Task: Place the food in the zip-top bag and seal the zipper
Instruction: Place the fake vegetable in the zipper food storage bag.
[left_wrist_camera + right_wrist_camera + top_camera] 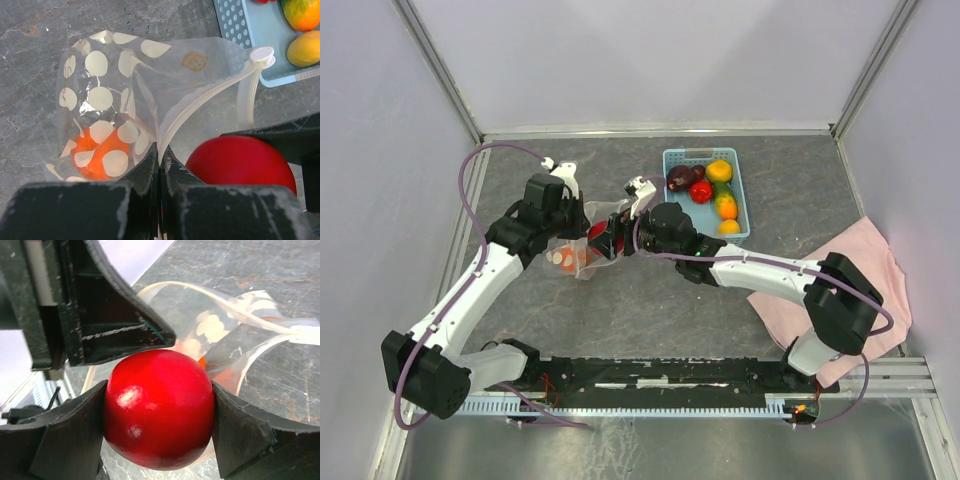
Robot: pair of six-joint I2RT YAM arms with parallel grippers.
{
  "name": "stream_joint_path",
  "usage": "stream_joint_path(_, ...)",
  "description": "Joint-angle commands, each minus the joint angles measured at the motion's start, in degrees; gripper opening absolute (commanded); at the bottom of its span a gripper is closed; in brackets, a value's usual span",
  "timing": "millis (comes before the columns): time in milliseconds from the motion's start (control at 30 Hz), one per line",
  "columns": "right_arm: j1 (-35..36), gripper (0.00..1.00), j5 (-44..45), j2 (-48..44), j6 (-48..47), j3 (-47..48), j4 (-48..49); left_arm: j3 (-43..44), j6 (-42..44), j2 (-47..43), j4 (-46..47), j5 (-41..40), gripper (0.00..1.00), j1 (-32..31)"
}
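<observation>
The clear polka-dot zip-top bag [576, 246] lies left of centre with an orange toy food [95, 151] inside. My left gripper [161, 156] is shut on the bag's top edge by the white zipper strip [200, 102] and holds the mouth open. The zipper slider [262, 54] sits at the far end. My right gripper [159, 407] is shut on a red round fruit [159, 407] right at the bag mouth [225, 325], next to the left fingers. In the top view the red fruit [597, 232] is between the two grippers.
A light blue basket [705, 152] stands at the back right of the bag and holds a dark purple fruit [680, 178], a red one [700, 191] and several yellow-orange ones [725, 206]. A pink cloth [865, 290] lies at the right under the right arm.
</observation>
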Motion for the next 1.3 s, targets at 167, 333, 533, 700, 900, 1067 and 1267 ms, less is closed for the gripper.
stream_joint_path(167, 0.22, 0.62, 16.27, 2.09, 0.46, 5.73, -4.96, 0.86, 0.27, -2.05, 3.17, 4.92, 0.03, 0.14)
stream_joint_path(333, 0.23, 0.65, 14.11, 4.31, 0.06, 7.98, -5.37, 0.77, 0.36, -2.19, 3.55, 6.75, 0.03, 0.20)
stream_joint_path(533, 0.20, 0.73, 11.33, 5.65, -0.93, 9.66, -6.46, 0.68, 0.37, -2.22, 3.70, 7.13, 0.03, 0.18)
stream_joint_path(700, 0.22, 0.82, 10.05, 6.34, -1.24, 10.41, -7.39, 0.60, 0.19, -1.97, 3.73, 7.33, 0.03, 0.18)
stream_joint_path(900, 0.23, 0.96, 9.61, 4.95, -2.06, 10.52, -9.13, 0.53, 0.05, -1.97, 3.71, 6.38, 0.03, 0.21)
stream_joint_path(1067, 0.23, 1.00, 9.74, 2.69, -3.31, 10.60, -11.48, 0.52, -0.07, -1.81, 3.51, 5.27, 0.03, 0.21)
stream_joint_path(1267, 0.23, 1.00, 11.05, -1.27, -5.93, 10.61, -16.43, 0.59, -0.08, -1.44, 3.24, 4.37, 0.03, 0.13)
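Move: The right hand holds the red tomato at the zip bag's open mouth, whose middle lies about 1 cm ahead, 1 cm to its left and 3 cm below. The mouth's slider end is some 8 cm ahead and 4 cm to the right; the orange fruit inside the bag sits roughly 4 cm back, 9 cm left and 11 cm down. From the left hand, pinching the rim, the mouth's middle is about 3 cm right, 1 cm back and 2 cm below. Right hand eases about 4 cm forward, sinks 3 cm into the left-held bag's mouth, then opens, releasing the tomato. ##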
